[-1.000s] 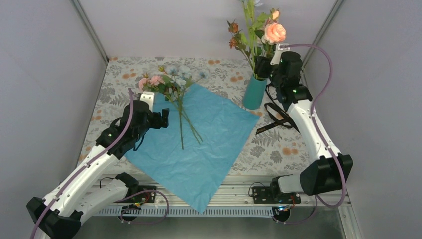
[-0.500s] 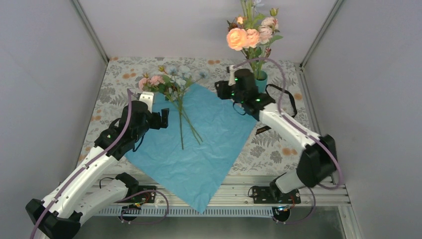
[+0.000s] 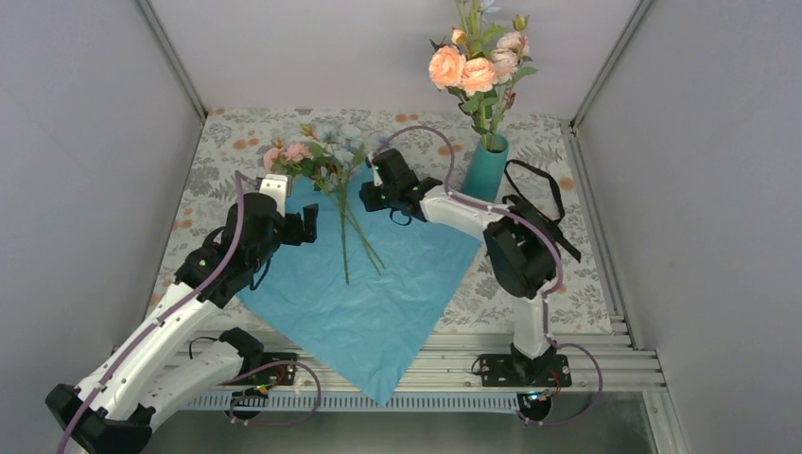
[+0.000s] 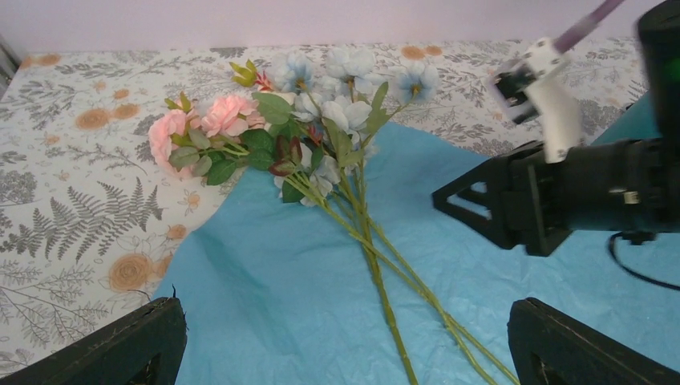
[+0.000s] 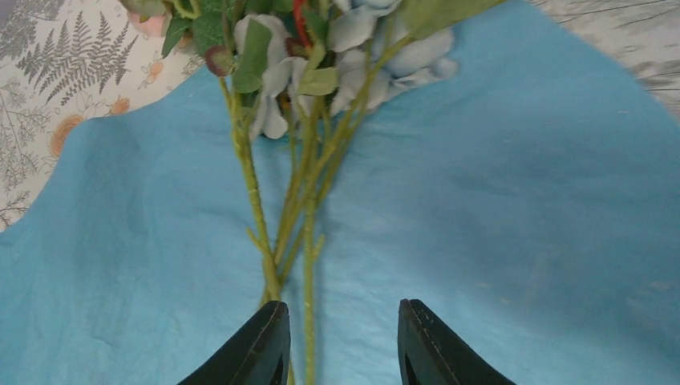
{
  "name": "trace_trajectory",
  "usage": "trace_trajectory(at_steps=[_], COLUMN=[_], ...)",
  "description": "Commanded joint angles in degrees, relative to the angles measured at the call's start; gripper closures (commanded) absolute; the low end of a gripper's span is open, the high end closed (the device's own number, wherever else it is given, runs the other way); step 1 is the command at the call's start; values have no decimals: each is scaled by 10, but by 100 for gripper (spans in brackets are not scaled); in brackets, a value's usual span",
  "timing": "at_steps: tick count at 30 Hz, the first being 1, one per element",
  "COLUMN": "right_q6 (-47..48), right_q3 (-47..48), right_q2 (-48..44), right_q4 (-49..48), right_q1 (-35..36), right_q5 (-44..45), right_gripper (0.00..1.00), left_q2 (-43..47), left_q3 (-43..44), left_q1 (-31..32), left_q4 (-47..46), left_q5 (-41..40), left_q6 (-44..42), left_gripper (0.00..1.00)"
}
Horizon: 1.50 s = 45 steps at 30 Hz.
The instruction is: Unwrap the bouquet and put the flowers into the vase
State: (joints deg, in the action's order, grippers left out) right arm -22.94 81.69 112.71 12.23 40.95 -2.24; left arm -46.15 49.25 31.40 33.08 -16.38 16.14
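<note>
The bouquet is unwrapped: its blue paper (image 3: 388, 274) lies flat mid-table. Several flowers (image 3: 326, 156) with long green stems (image 3: 347, 232) lie on its far left part. More flowers (image 3: 478, 71), peach and pink, stand upright in the teal vase (image 3: 484, 172) at the back. My right gripper (image 3: 365, 197) hovers low over the lying stems. In the right wrist view it (image 5: 341, 341) is open, with one stem (image 5: 309, 265) running between the fingers. My left gripper (image 3: 312, 225) waits wide open left of the stems; its wrist view (image 4: 345, 353) shows stems (image 4: 377, 265) ahead.
A black strap (image 3: 541, 194) lies looped right of the vase. The floral tablecloth (image 3: 227, 161) covers the table, boxed in by grey walls on three sides. A metal rail (image 3: 586, 364) runs along the near edge.
My right arm swung left from the vase to the stems on the paper, its jaws narrowing. The flowers it carried stay in the vase. The left arm has not moved.
</note>
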Motion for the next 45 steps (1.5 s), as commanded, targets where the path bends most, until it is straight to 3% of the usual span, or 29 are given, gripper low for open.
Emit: trace_trajectory(at_steps=[1,20,23,28,38,45], right_q6=[-10,0,0,2,-4,-21], right_q3=[58,162,167,151,36,18], right_q2=[57,195,203,175,50,69], right_q4=[2,58,64,50,-42,-25], right_q1=[24,38,39,39,56,56], right_q5=[-29,-22,-16,-4,46,53], right_gripper=[64,67,74,96,96,96], left_q2=[4,12,12,13,2,-2], left_q3=[0,-1,-1,-2,-1,1], left_q1=[2,3,2,2,2,2], left_q4=[-2,-3,-3,-3,1,7], left_q5=[-11,-6,-5,-4,-3,-5], left_q6=[8,8,8,8,12,20], left_gripper=[0,0,0,0,0,0])
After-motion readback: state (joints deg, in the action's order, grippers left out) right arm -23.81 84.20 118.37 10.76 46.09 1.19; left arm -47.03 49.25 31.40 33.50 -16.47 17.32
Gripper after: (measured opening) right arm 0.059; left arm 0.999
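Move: The blue-flower stem, at the spot just below its blossoms, lies some 5 cm to the right hand's left and about 9 cm below, with no reach forward needed. The blue blossoms are about 15 cm farther out, 4 cm left; the pink flowers 13 cm ahead and 18 cm left. The vase stands about 26 cm to the right and 4 cm ahead. From the left hand the stem lies about 13 cm ahead, 4 cm right, well below. The right fingers pinch a blue-flower stem just below the blossoms: the part-open hand sweeps down about 9 cm and left 5 cm onto the crossed stems, tipping slightly, and shuts there. Still gripping, the hand rises some 6 cm, easing back about 2 cm and slightly right. ##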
